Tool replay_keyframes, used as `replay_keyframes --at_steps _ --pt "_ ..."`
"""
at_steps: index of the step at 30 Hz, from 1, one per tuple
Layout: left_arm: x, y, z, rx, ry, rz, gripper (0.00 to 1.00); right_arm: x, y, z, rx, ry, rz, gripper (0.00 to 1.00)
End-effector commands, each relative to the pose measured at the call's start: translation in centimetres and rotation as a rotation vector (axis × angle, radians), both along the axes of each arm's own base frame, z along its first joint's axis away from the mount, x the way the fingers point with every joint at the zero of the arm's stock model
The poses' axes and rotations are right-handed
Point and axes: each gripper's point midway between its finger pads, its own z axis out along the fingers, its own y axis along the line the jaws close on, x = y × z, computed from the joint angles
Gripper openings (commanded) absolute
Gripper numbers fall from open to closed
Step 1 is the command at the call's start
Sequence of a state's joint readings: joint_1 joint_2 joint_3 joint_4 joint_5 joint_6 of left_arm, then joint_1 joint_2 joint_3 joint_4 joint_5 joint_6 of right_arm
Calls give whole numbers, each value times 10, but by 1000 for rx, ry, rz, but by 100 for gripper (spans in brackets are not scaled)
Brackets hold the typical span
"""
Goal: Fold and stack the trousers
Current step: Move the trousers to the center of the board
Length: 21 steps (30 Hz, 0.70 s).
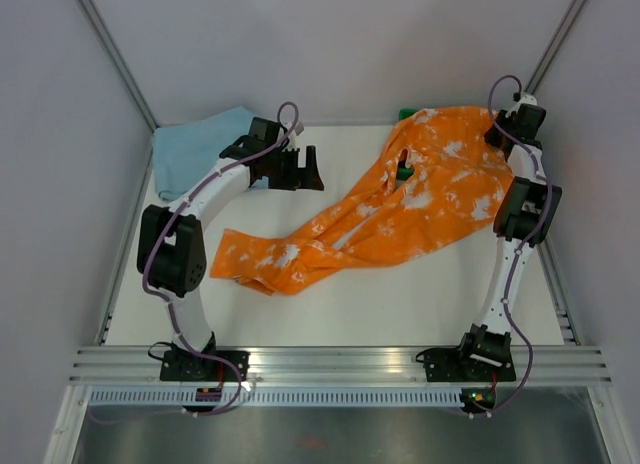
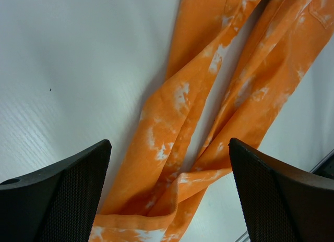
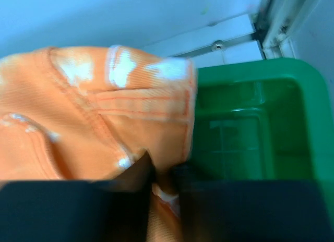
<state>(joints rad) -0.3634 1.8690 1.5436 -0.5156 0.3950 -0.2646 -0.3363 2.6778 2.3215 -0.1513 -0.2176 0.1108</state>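
The orange trousers point(image 1: 400, 219) with white blotches lie unfolded in a diagonal across the white table point(image 1: 400, 304), waist at the back right, leg ends at the front left. My right gripper point(image 3: 164, 179) is at the back right corner, its jaws pinched on a fold of the waist fabric point(image 3: 104, 117). My left gripper point(image 1: 300, 169) hovers open above the table near the middle. In the left wrist view its black fingers point(image 2: 62, 190) stand wide apart over the two crossed trouser legs point(image 2: 172, 127), touching nothing.
A green bin point(image 3: 250, 127) sits at the back edge, partly under the waist, its corner point(image 1: 408, 114) showing in the top view. A light blue cloth point(image 1: 195, 149) lies at the back left corner. White walls enclose the table on three sides.
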Motion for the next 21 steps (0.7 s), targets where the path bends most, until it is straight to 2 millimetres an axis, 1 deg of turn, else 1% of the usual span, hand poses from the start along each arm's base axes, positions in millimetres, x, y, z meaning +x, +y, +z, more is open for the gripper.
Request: replay_keyframes --at_steps 1,2,4,7,8,9,10,11,12,13,14,15,16,17,18,19,20,21 --pt "4 -2 5 -2 6 16 99 19 6 29 31 -120 39 8" --pt "4 -2 5 1 4 13 99 19 7 30 32 -122 40 0" --pt "4 -1 6 11 -2 9 99 20 10 30 25 -120 48 0" --pt "3 1 11 20 -15 11 99 18 16 42 25 -123 55 0" --pt "2 3 13 23 -17 11 99 18 19 62 20 -143 60 0" --pt "1 5 14 31 -24 11 99 17 21 74 16 -156 65 0" --pt "0 7 19 35 -36 12 99 15 29 81 17 -159 81 0" --pt "-1 9 19 45 -41 15 99 12 35 118 -1 -203 94 0" --pt "-1 13 18 61 -49 25 99 9 41 137 -10 -226 108 0" --pt "-2 14 18 67 -52 25 99 5 55 144 -12 -225 136 0" --pt "-5 15 16 70 -52 22 99 -4 67 189 -27 -286 167 0" --pt "-8 13 16 58 -51 7 98 -10 78 207 -24 -306 190 0" --pt "-12 11 15 43 -48 -14 98 -18 101 208 -1 -297 241 0" --pt "-24 6 6 31 -32 -51 98 -34 115 252 -9 -358 263 0" --pt "-28 0 3 34 -63 -99 98 -43 128 267 -2 -378 285 0" --pt "-34 -3 -1 51 -74 -124 97 -54 149 258 36 -348 316 0" --pt "-47 -10 -10 70 -72 -168 97 -74 164 291 37 -388 338 0" --pt "-50 -12 -13 82 -101 -202 97 -87 176 301 43 -394 355 0"
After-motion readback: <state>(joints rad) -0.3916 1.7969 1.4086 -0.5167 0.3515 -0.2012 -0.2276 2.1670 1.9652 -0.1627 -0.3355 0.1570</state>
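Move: The waistband corner of the orange trousers lies practically at the right fingertips, between the half-shut fingers and about 1 cm below the hand point. It drapes over the green box, whose middle is some 10 cm to the left, level fore and aft and about 4 cm lower. The middle of the trousers lies roughly 27 cm left and 20 cm back. From the left hand that corner is about 50 cm to the right, 25 cm ahead and 11 cm lower. The trousers' waistband corner is pinched as the right fingers finish shutting on it, the hand nearly still at first. Then, speeding up, the right hand lifts it about 17 cm, carrying it some 11 cm left and a little back, up off the green box, while turning about 10 degrees counter-clockwise. Late on, the open, empty left hand eases about 3 cm back and a little down above the legs. ##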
